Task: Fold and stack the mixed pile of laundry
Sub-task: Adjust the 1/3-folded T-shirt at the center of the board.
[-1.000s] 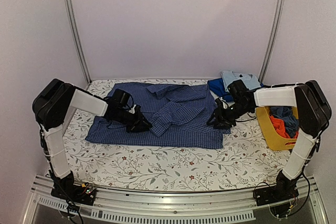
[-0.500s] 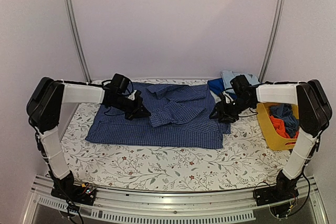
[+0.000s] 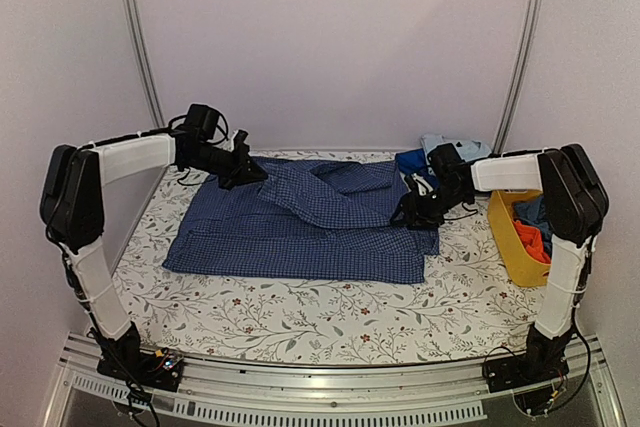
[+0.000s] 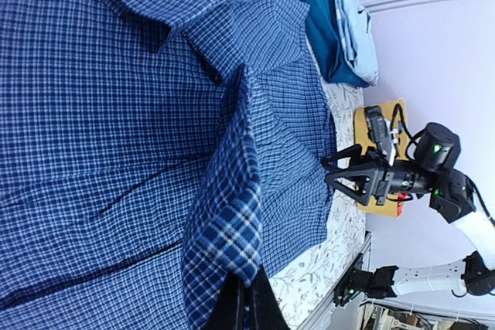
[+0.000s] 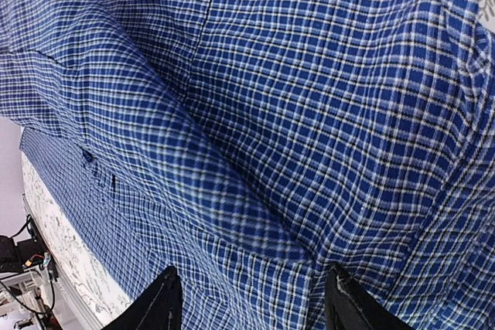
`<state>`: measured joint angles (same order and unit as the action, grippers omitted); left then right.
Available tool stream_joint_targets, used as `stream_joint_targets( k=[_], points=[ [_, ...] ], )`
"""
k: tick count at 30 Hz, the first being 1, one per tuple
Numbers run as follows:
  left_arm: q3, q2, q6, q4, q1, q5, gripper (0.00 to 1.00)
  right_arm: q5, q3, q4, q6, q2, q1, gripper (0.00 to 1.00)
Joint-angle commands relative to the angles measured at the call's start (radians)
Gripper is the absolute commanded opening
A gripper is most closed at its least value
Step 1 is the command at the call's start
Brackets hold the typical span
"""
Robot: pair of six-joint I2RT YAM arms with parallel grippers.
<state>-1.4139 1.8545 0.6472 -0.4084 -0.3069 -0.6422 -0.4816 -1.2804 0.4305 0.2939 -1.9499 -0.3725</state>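
The blue small-check shirt point(image 3: 300, 232) lies spread on the floral table cover. My left gripper point(image 3: 245, 169) is at the back left, shut on the sleeve cuff point(image 4: 228, 237), and the sleeve is drawn out across the shirt. In the left wrist view the gripper point(image 4: 246, 290) has its jaws pinched on the cuff's edge. My right gripper point(image 3: 408, 212) hovers open over the shirt's right side. In the right wrist view the gripper point(image 5: 251, 274) has only shirt fabric point(image 5: 309, 113) below it and nothing between its fingers. A red-orange cloth piece point(image 3: 530, 240) and dark cloth point(image 3: 535, 215) sit in the basket.
A yellow plastic basket point(image 3: 510, 252) stands at the right edge of the table. Folded light blue and teal garments point(image 3: 445, 155) are stacked at the back right, by the right arm. Metal frame posts rise at both back corners. Bare floral cover point(image 3: 320, 322) lies in front of the shirt.
My left gripper has shut on the sleeve cuff and carried it from the shirt's middle to the back left. The right gripper has opened wider and shifted slightly back.
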Motion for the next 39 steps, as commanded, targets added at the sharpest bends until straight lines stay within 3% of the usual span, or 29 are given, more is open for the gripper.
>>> stream_joint_targets(
  k=[1, 11, 21, 39],
  points=[
    [-0.074, 0.044, -0.055, -0.071, 0.004, -0.049, 0.00, -0.006, -0.033, -0.007, -0.042, -0.046, -0.008, 0.62],
    [0.090, -0.033, -0.115, -0.167, 0.087, -0.015, 0.00, -0.037, 0.051, 0.022, -0.072, 0.024, -0.012, 0.63],
    [0.188, 0.029, -0.142, -0.161, 0.117, 0.025, 0.00, -0.041, 0.104, 0.022, -0.078, 0.038, -0.033, 0.59],
    [0.109, 0.048, -0.304, -0.389, 0.207, 0.139, 0.00, -0.001, 0.131, 0.084, -0.093, 0.076, -0.037, 0.60]
  ],
)
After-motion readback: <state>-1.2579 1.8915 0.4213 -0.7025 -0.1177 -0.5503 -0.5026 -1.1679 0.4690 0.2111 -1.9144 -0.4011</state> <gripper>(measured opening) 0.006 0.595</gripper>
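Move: The left gripper already holds the shirt sleeve's free end; its laying spot on the shirt is about 11 cm to the left, 5 cm back and 13 cm down. The shirt's left edge lies about 20 cm left and 7 cm back, the far sleeve some 18 cm right and 9 cm ahead, both about 14 cm lower. From the open right gripper, the held sleeve's shoulder end is about 1 cm left and 3 cm below; the folded stack is 11 cm right and 15 cm ahead, some 2 cm lower. Keep the left gripper shut on the sleeve end and carry it left and down, about 10 cm each way, and some 5 cm back, tipping the fingers about 20 degrees steeper, towards the shirt's left edge. Meanwhile bring the open right gripper back about 5 cm and slightly down, staying low over the sleeve's shoulder end. ##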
